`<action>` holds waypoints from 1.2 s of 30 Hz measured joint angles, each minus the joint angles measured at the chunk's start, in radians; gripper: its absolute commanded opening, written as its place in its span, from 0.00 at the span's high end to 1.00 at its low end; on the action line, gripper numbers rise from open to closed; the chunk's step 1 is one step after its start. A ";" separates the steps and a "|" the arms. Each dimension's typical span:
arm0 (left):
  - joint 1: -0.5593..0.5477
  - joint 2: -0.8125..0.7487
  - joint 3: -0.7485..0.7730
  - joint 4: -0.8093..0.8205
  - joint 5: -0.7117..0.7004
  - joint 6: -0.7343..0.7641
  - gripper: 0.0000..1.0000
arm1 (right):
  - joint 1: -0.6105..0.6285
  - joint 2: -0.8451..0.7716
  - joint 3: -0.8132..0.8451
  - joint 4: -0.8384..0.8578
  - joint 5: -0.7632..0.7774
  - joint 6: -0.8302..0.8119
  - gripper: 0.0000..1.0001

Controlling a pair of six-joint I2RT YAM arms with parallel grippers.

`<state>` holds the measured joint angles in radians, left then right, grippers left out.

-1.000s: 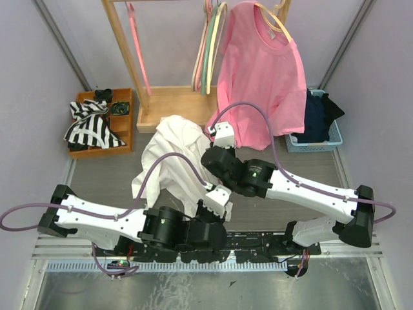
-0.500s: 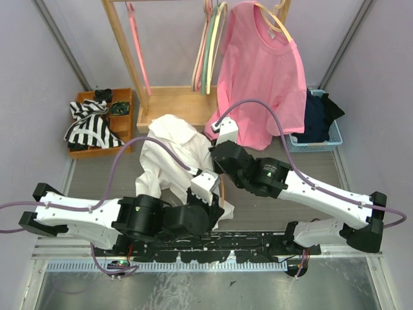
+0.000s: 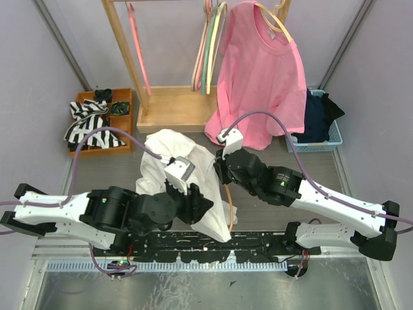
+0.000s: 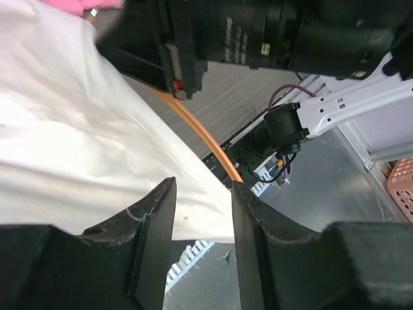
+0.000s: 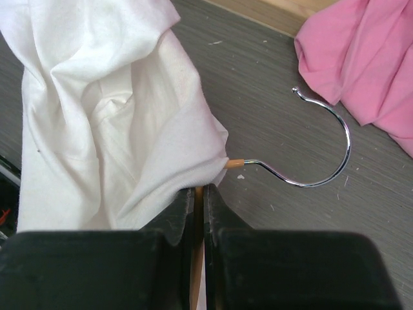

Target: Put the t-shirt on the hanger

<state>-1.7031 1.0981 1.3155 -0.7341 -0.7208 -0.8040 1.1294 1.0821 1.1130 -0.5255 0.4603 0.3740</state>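
The white t-shirt (image 3: 164, 152) hangs in a bunched drape over the orange hanger (image 3: 230, 210), whose lower arm curves out past the cloth. In the right wrist view the t-shirt (image 5: 103, 116) covers the hanger up to its neck, and the silver hook (image 5: 329, 168) sticks out over the floor. My right gripper (image 5: 199, 194) is shut on the hanger's orange arm just below the neck. My left gripper (image 4: 201, 213) is open, with the t-shirt's hem (image 4: 77, 142) just beyond its fingers and nothing between them. The hanger (image 4: 200, 132) runs along the cloth's edge.
A pink t-shirt (image 3: 261, 71) hangs on the wooden rack (image 3: 169, 106) behind, beside green and pink hangers (image 3: 205, 51). An orange tray (image 3: 126, 126) with striped cloth (image 3: 90, 123) stands at the left. A blue basket (image 3: 334, 132) of dark clothes is at the right.
My left gripper has opened and let go of the t-shirt, and its arm has swung back to the left. The right arm has carried the hanger nearer, and the shirt now drapes lower.
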 measured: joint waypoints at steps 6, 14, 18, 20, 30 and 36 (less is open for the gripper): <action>0.002 -0.057 0.061 -0.069 -0.026 0.031 0.50 | 0.000 -0.038 -0.089 0.029 -0.032 -0.011 0.99; 0.012 -0.123 0.192 -0.357 -0.081 0.009 0.42 | 0.000 -0.115 -0.204 0.056 -0.092 -0.052 0.99; 0.025 -0.204 0.209 -0.487 -0.089 -0.003 0.40 | 0.000 -0.178 -0.240 0.069 -0.142 -0.097 0.99; 0.026 -0.230 0.220 -0.525 -0.089 -0.004 0.38 | 0.000 -0.202 -0.250 0.082 -0.167 -0.120 0.99; 0.076 -0.136 0.298 -0.637 -0.035 0.049 0.25 | 0.000 -0.216 -0.255 0.094 -0.283 -0.262 0.99; 0.393 -0.042 0.309 -0.602 0.205 0.199 0.22 | 0.000 -0.212 -0.255 0.081 -0.313 -0.335 0.99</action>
<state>-1.3102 1.0557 1.6249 -1.3357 -0.5159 -0.6048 1.1294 0.8700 0.8581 -0.4446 0.1471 0.0387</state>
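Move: The white t-shirt's middle lies about 9 cm ahead of the empty left hand, 8 cm to its left and some 17 cm below; the hanger's bare near end is roughly level with that hand, 7 cm to its right and 10 cm lower. The right hand already grips the hanger beside its neck: from there the shirt's middle is about 12 cm left, 2 cm back and 12 cm down, the hook roughly 6 cm ahead and 2 cm right. The hanger, with the t-shirt on it, is drawn back and lowered by the right hand, some 5 cm each way, turning about 25 degrees counter-clockwise; its pinch stays shut. The left hand rises and swings left by about 15 cm, clear above the shirt, then sinks a little and reaches forward over the shirt's left part, rolling its left side up some 20 degrees as its half-open fingers spread wider. ##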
